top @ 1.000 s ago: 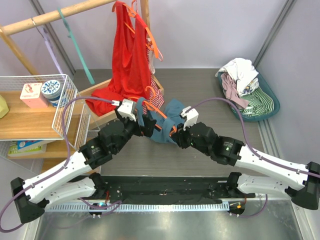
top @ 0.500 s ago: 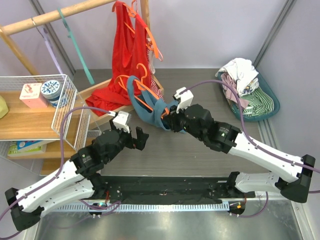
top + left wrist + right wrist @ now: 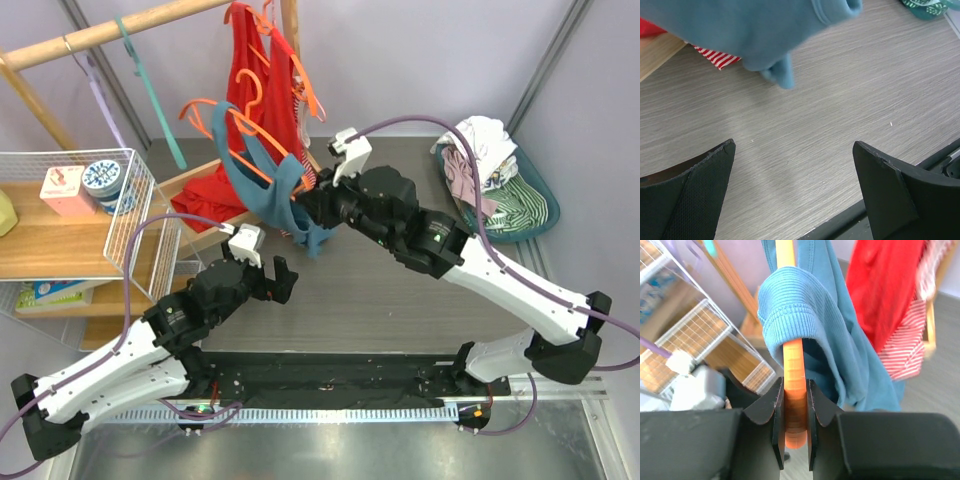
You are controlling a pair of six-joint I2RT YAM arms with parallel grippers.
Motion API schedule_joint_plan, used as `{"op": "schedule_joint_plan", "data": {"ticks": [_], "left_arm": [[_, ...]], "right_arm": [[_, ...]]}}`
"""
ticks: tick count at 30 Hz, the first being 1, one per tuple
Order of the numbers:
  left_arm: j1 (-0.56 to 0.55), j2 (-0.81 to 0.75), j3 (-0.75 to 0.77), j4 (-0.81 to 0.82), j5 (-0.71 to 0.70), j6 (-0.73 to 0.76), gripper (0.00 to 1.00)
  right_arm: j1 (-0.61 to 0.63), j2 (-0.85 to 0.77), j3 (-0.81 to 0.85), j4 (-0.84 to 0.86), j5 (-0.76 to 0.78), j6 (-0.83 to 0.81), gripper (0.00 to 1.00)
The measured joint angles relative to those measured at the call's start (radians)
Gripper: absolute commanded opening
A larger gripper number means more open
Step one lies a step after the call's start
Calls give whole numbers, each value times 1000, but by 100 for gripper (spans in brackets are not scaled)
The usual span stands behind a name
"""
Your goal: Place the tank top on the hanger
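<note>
The teal-blue tank top [image 3: 268, 188] hangs from the orange hanger [image 3: 212, 108], which is held up in the air, tilted, in front of the rack. My right gripper [image 3: 306, 206] is shut on the hanger's lower end; in the right wrist view its jaws [image 3: 795, 405] pinch the orange bar [image 3: 794, 375], and a strap of the tank top [image 3: 805, 315] is looped over the bar just above. My left gripper [image 3: 276, 274] stands wide open low over the table, with nothing between its fingers [image 3: 695, 195]. The tank top's hem [image 3: 755, 30] hangs above and beyond it.
A wooden rack rod [image 3: 110, 30] carries a long red garment [image 3: 255, 95], a teal-green hanger [image 3: 152, 92] and a lilac hanger [image 3: 102, 100]. A red-and-white striped garment [image 3: 717, 57] lies by the rack's foot. A wire basket [image 3: 120, 225] stands at left, a laundry tub [image 3: 535, 205] at right.
My right arm has lifted the hanger and tank top up and leftwards toward the rack. My left gripper has let go of the fabric and drawn back toward the near side.
</note>
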Motion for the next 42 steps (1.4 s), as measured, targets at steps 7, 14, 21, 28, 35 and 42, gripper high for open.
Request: {"op": "schedule_joint_plan", "data": {"ticks": [7, 14, 21, 28, 35, 42], "left_arm": [[0, 1, 0, -3, 0, -1, 100], [0, 3, 0, -3, -8, -1, 100], [0, 3, 0, -3, -11, -1, 100], [0, 19, 0, -3, -11, -1, 100], [0, 31, 0, -2, -11, -1, 100], [0, 31, 0, -2, -11, -1, 100]], "right_arm": [[-52, 170, 224, 6, -67, -16, 1], [-153, 356, 435, -14, -122, -19, 1], [-203, 465, 592, -23, -141, -37, 1], [-257, 518, 701, -14, -177, -23, 1], [-325, 653, 859, -3, -252, 30, 1], [-361, 726, 884, 6, -267, 75, 1]]}}
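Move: The right hand holds the end of the orange hanger with the blue tank top on it. The rail spot for its hook is roughly 30 cm ahead, 13 cm left and 20 cm above this hand. The red tank top hangs about 26 cm ahead, 12 left and 6 lower; the teal hanger some 21 ahead, 33 left and 8 higher. From the left hand, that rail spot is about 35 cm ahead, 4 left and 38 up. Keep the right fingers pinched on the hanger's end and carry it up and slightly left at first, then mainly forward some 22 cm towards the rail, bringing the blue tank top in beside the red one on its left. Rise to nearly 9 cm, then ease down about 3 over the last stretch while still reaching, letting the hand's left side roll up about 10 degrees. ##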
